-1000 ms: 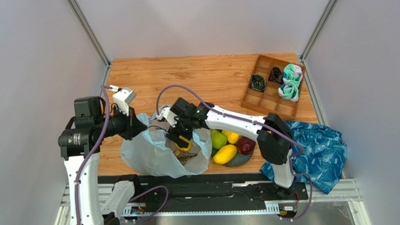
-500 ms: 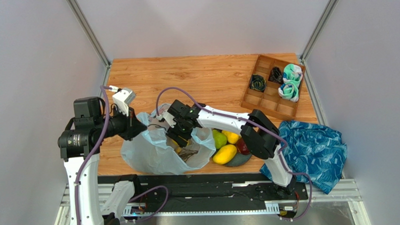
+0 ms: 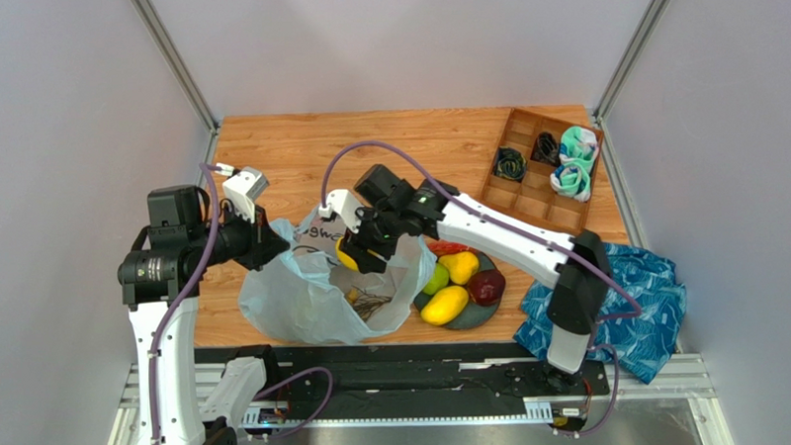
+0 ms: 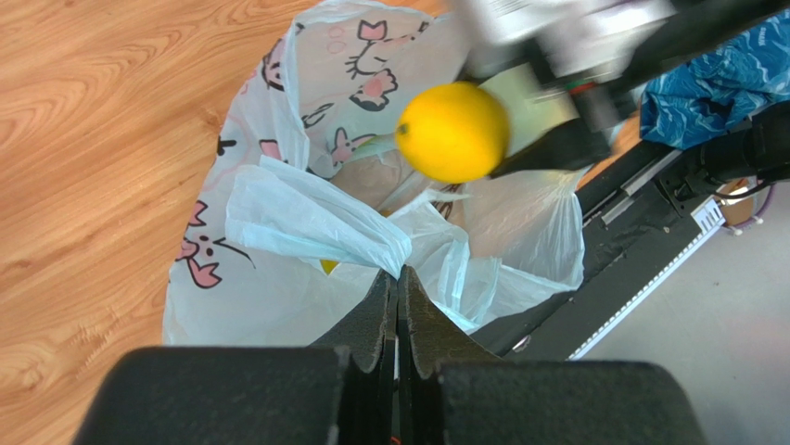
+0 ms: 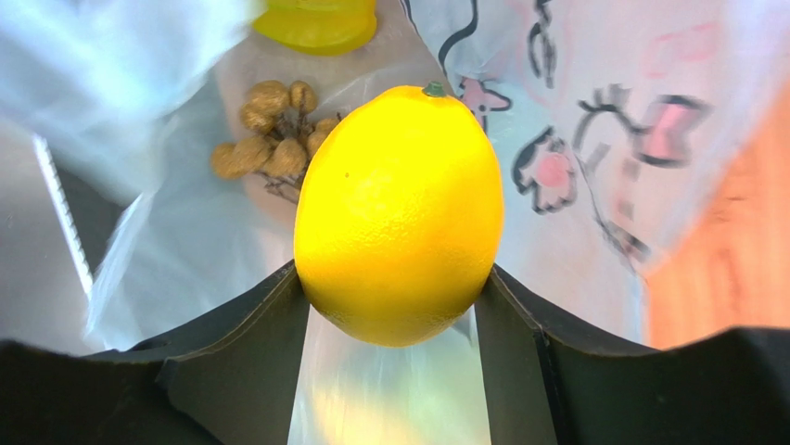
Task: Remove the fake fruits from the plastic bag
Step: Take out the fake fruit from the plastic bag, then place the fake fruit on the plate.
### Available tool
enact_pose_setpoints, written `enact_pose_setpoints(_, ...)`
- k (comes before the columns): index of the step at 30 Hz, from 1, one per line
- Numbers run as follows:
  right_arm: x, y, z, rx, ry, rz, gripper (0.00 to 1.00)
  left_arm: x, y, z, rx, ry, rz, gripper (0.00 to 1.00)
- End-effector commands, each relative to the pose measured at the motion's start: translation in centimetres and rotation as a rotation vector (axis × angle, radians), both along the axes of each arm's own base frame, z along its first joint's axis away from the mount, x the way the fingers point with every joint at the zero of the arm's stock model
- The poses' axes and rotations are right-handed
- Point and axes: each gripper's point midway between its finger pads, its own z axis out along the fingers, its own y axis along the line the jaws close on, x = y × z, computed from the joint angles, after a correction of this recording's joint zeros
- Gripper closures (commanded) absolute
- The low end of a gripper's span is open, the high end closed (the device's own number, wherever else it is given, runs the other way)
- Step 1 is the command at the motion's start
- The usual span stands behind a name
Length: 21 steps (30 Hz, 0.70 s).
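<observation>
The plastic bag (image 3: 303,303) lies open on the wooden table, pale blue with a pink cartoon print (image 4: 371,65). My left gripper (image 4: 399,274) is shut on a bunched fold of the bag's rim and holds it up. My right gripper (image 5: 394,278) is shut on a yellow lemon (image 5: 399,213), which hangs over the bag's mouth (image 3: 348,254). Inside the bag I see a brownish grape bunch (image 5: 269,139) and a yellow-green starfruit (image 5: 315,23). On a dark plate (image 3: 472,320) right of the bag lie a green pear (image 3: 434,278), another lemon (image 3: 459,267), a mango (image 3: 445,305), a dark red apple (image 3: 486,287) and a watermelon slice (image 3: 450,247).
A wooden divider tray (image 3: 527,193) with rolled socks (image 3: 575,162) stands at the back right. A blue patterned cloth (image 3: 634,293) lies at the right, partly under the right arm's base. A black rail (image 3: 404,366) runs along the near edge.
The right gripper dipped into the bag, closed on the lemon and rose with it to the bag's mouth. The left gripper kept its hold on the rim.
</observation>
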Motion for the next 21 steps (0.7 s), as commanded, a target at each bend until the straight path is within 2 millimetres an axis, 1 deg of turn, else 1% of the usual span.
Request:
enact_pose_setpoints(1, -1.3, -4.0, 4.7, 0.063, -0.069, 0.117, 0.57, 1.3, 0.5, 0.5, 0.008, -0.041, 0.031, 1.00)
enact_pose_setpoints(2, -1.7, -5.3, 4.6, 0.050, -0.061, 0.136, 0.57, 1.4, 0.6, 0.3, 0.011, -0.038, 0.036, 1.00)
enact_pose_setpoints(3, -2.3, -7.5, 4.6, 0.054, -0.065, 0.144, 0.57, 1.5, 0.7, 0.0, 0.011, -0.029, 0.040, 1.00)
enact_pose_setpoints(4, -2.6, -8.7, 4.4, 0.045, -0.111, 0.206, 0.58, 1.8, 0.7, -0.1, 0.011, -0.033, 0.042, 1.00)
enact_pose_setpoints(5, -2.8, -10.4, 4.0, 0.030, -0.127, 0.224, 0.58, 1.9, 0.7, -0.3, 0.004, -0.020, 0.045, 1.00)
enact_pose_setpoints(6, -4.4, -12.9, 2.9, 0.010, -0.149, 0.259, 0.58, 2.1, 0.6, -0.3, -0.001, -0.019, 0.045, 1.00)
enact_pose_setpoints(7, -4.7, -14.2, 2.3, -0.016, -0.220, 0.337, 0.57, 2.1, 0.5, -0.3, -0.009, -0.014, 0.043, 1.00)
enact_pose_setpoints(8, -5.5, -15.6, 1.5, -0.039, -0.240, 0.364, 0.57, 2.1, 0.3, -0.2, -0.024, -0.007, 0.036, 1.00)
enact_pose_setpoints(9, -6.1, -17.2, 1.9, -0.047, -0.303, 0.381, 0.57, 2.2, 0.2, 0.0, -0.029, -0.009, 0.032, 1.00)
enact_pose_setpoints(10, -7.1, -18.6, -0.2, -0.088, -0.286, 0.411, 0.56, 2.2, 0.1, 0.2, -0.034, -0.011, 0.028, 1.00)
enact_pose_setpoints(11, -7.5, -19.4, -0.7, -0.103, -0.314, 0.452, 0.56, 2.4, 0.0, 0.2, -0.035, -0.011, 0.026, 1.00)
enact_pose_setpoints(12, -7.5, -20.1, -1.3, -0.126, -0.333, 0.455, 0.56, 2.6, 0.1, 0.5, -0.033, -0.023, 0.026, 1.00)
enact_pose_setpoints(13, -7.9, -20.9, -2.0, -0.137, -0.345, 0.462, 0.56, 2.7, 0.1, 0.5, -0.033, -0.024, 0.024, 1.00)
enact_pose_setpoints(16, -7.7, -21.6, -2.5, -0.168, -0.406, 0.508, 0.56, 3.1, -0.1, 0.8, -0.046, -0.025, 0.022, 1.00)
enact_pose_setpoints(17, -7.8, -22.0, -3.2, -0.183, -0.409, 0.527, 0.56, 3.2, -0.1, 0.7, -0.053, -0.020, 0.020, 1.00)
enact_pose_setpoints(18, -7.7, -22.1, -3.4, -0.192, -0.435, 0.563, 0.56, 3.3, -0.2, 0.8, -0.058, -0.020, 0.020, 1.00)
enact_pose_setpoints(21, -7.6, -22.4, -4.7, -0.205, -0.468, 0.588, 0.54, 3.6, 0.0, 1.0, -0.054, -0.024, 0.036, 1.00)
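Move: The right hand, the lemon already between its fingers, is over the bag's mouth. The plate lies about 20 cm to its right, 5 cm back and 16 cm lower; the mango on it is 17 cm right and 8 cm back, the green pear 15 cm right and 2 cm back, the dark red apple 27 cm right and 5 cm back, all some 14 cm below. From the left hand the plate is roughly 32 cm right, level, 28 cm below. Up about 5 cm first, still moving off to the right, the right hand then sweeps right and somewhat back, sinking again, from over the bag towards the plate: some 22 cm right in all. It turns roughly 30 degrees counter-clockwise on the way and keeps its grip on the lemon. The left hand still pinches the bag's rim, easing slightly forward. ##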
